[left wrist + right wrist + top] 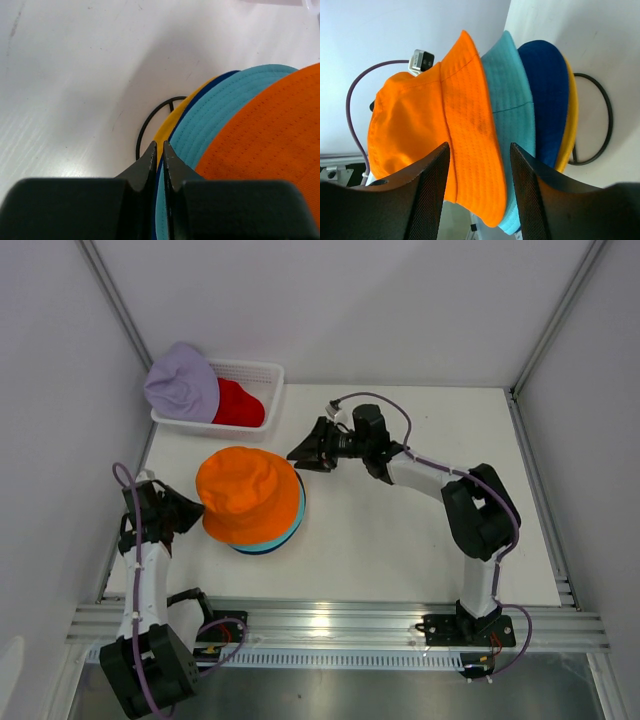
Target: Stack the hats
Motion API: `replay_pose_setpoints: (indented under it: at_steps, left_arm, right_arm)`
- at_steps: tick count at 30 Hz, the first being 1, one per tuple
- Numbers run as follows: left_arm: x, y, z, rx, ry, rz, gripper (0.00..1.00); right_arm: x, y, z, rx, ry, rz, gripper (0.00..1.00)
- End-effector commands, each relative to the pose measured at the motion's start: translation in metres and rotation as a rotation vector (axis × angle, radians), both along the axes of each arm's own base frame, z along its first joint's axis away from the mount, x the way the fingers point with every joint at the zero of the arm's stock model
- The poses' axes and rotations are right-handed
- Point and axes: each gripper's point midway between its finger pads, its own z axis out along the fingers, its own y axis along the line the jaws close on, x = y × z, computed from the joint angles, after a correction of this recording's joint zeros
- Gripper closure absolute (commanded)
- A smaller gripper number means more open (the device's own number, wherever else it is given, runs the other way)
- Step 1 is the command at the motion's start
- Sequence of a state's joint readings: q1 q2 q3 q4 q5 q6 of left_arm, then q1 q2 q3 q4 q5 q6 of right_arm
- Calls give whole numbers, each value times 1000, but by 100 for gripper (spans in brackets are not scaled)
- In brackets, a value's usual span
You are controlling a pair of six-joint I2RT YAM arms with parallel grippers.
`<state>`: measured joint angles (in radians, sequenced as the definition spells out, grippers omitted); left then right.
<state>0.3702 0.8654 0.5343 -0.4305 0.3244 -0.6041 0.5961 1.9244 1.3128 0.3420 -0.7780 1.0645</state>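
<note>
Four hats sit stacked on a black wire stand (pixel 606 120): orange hat (pixel 248 495) on top, then teal hat (pixel 512 95), navy hat (pixel 545 95) and yellow hat (pixel 568 125) at the bottom. My left gripper (pixel 158 146) is at the stack's left edge, shut on the thin lower brims, with navy and yellow fabric in the narrow gap. My right gripper (pixel 479 146) stands open at the stack's far right side (pixel 298 455), its jaws on either side of the orange brim without touching it. The lavender hat (pixel 182 388) and red hat (pixel 238 403) lie in the basket.
The white mesh basket (pixel 255 368) stands at the table's back left corner, against the wall. Grey walls close in the left, back and right sides. A metal rail runs along the near edge by the arm bases.
</note>
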Motion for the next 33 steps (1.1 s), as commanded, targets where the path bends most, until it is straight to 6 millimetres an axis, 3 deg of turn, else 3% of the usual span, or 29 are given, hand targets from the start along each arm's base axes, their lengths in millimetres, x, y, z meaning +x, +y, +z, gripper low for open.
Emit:
replay_pose_setpoints:
  at_steps: [1, 7, 12, 13, 18, 22, 25, 30, 33]
  left_arm:
    - [15, -9, 33, -28, -101, -45, 89]
    - [18, -14, 68, -53, -163, -73, 73]
    - [16, -15, 91, -118, -228, -76, 59]
    - [15, -17, 95, -132, -241, -86, 52]
    - [10, -32, 112, -194, -308, -158, 42]
    - [7, -37, 107, -236, -311, -170, 43]
    - [4, -40, 99, -278, -302, -168, 43]
    - [-3, -30, 94, -271, -286, -112, 42]
    - [-9, -18, 80, -277, -253, -39, 42]
  right_arm:
    - [-2, 12, 22, 59, -76, 54, 45]
    - [-12, 17, 18, 64, -57, 88, 48]
    - [-17, 18, 9, 44, -46, 100, 59]
    - [-18, 18, 7, 41, -44, 101, 60]
    - [-21, 18, -6, 13, -25, 105, 64]
    - [-23, 17, -13, 3, -14, 109, 74]
    - [-22, 15, -18, -6, -2, 100, 100]
    - [-16, 8, -29, -30, 29, 60, 100]
    - [-12, 3, -40, -79, 61, 27, 100]
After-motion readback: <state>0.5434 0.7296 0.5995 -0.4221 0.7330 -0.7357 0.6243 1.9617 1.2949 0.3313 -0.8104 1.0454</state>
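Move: The orange hat's middle lies about 11 cm to the left hand's right, nearly level with it ahead and some 9 cm above; from the right hand it is about 9 cm left, 7 cm back and 2 cm above. The teal hat sits right beneath, its middle about 13 cm to the left hand's right and 5 cm above that hand. The red hat in the bin is some 25 cm ahead of the left hand, 7 cm right and a little below. The left hand rises about 9 cm from beside the lower brims of the stack to the orange hat's left rim, drifting slightly right on the way, its fingers opening from nearly shut to over half while the wrist tips up and rolls its left side down, each some 15 degrees. Meanwhile the right hand, starting open around the orange brim's right edge, eases back and slightly left, then sinks by about 2.5 cm in all as its fingers shut, pinching the edge of the orange brim. ##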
